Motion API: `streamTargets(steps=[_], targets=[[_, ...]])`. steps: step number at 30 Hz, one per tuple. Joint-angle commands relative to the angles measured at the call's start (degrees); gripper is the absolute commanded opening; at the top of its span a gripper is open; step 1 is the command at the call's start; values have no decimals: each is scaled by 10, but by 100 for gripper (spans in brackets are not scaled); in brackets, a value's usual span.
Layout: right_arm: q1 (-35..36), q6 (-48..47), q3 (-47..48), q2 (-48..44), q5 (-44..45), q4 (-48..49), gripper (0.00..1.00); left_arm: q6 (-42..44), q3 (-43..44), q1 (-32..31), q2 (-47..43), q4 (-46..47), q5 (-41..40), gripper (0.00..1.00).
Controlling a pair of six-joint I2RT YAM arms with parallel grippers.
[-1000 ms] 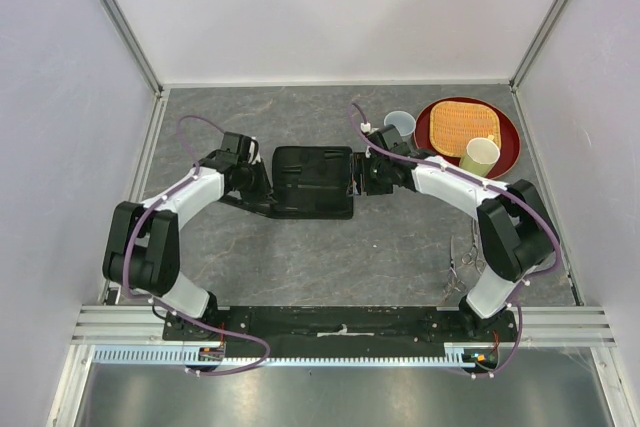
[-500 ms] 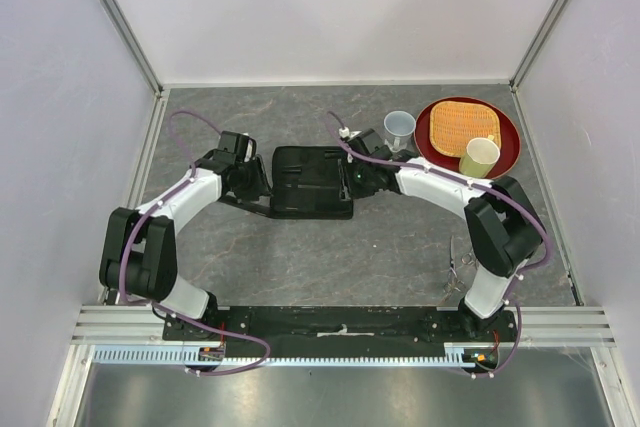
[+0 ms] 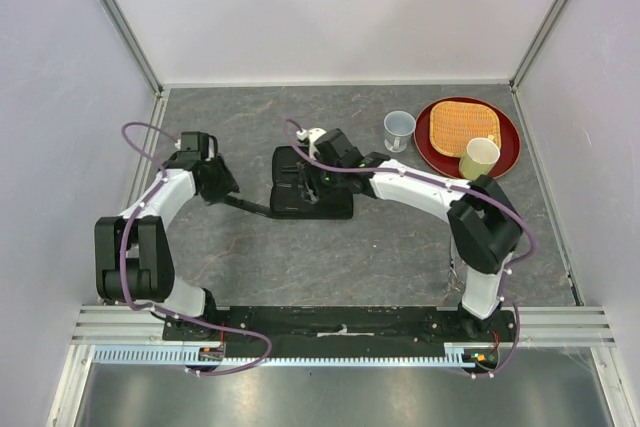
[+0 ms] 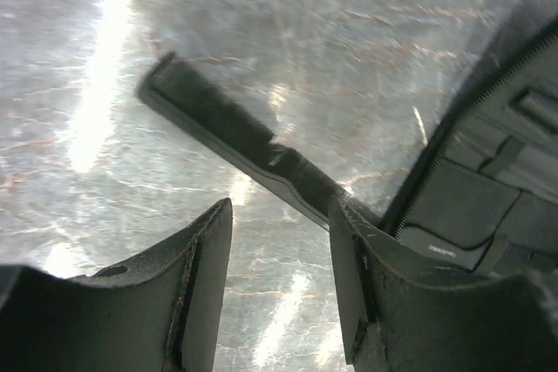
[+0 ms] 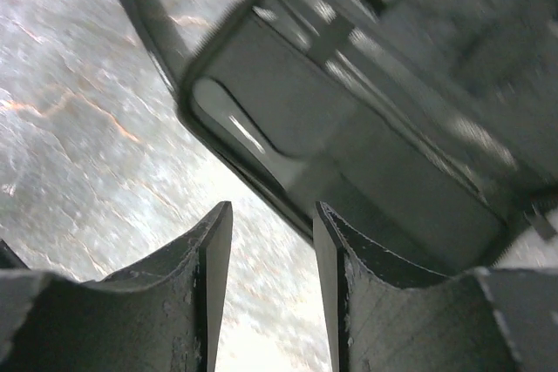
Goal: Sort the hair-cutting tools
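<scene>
A slim black strap (image 3: 248,206) lies on the table, its right end against or under the flat black folding case (image 3: 325,199). In the left wrist view the strap (image 4: 234,132) lies just beyond my fingers, with the case (image 4: 488,189) at the right. My left gripper (image 3: 222,187) (image 4: 279,241) is open and empty, just left of the strap. My right gripper (image 3: 305,182) (image 5: 270,224) is open and empty above the case's left part (image 5: 366,128). Thin silver scissors (image 3: 452,266) show partly beside the right arm's base.
A clear cup (image 3: 399,129) stands right of the case. A red round tray (image 3: 505,157) at the back right holds a woven mat (image 3: 463,125) and a pale cup (image 3: 479,156). White walls enclose the table.
My left gripper has moved left, away from the case's edge. My right gripper has moved left from the case's right edge to above its left part.
</scene>
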Motion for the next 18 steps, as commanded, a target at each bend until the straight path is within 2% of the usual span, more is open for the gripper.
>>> streamTargets(steps=[1,3,11,18], targets=[[38,-32,83,67,-4,70,52,-30,33,47,14,-21,12,55],[61,-57,112,96,-4,77,58,-34,44,54,5,-28,4,55],[113,-103,270,245,39,82,70,-65,69,71,-39,-65,-78,56],[118,-109,344,327,67,79,74,-93,33,72,-66,-58,-48,56]])
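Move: The folding comb on the table is about 17 cm to the right gripper's left, only about 1 cm farther out and some 8 cm below it. The open black tool case lies under that gripper, its middle roughly 4 cm farther out and level sideways, 8 cm down; its near left corner adjoins the comb's right end. From the left gripper the comb's middle is about 3 cm to the right, 1 cm ahead and 5 cm down. Sweep the right gripper left, about 16 cm across the case and past its left edge to the folding comb, sinking some 5 cm, mostly late on, turning about 15 degrees counter-clockwise and spreading the half-open fingers wider. Meanwhile clear the left gripper out of the way, first left, then mostly up, fingers staying half open. Touch nothing with either gripper yet. ##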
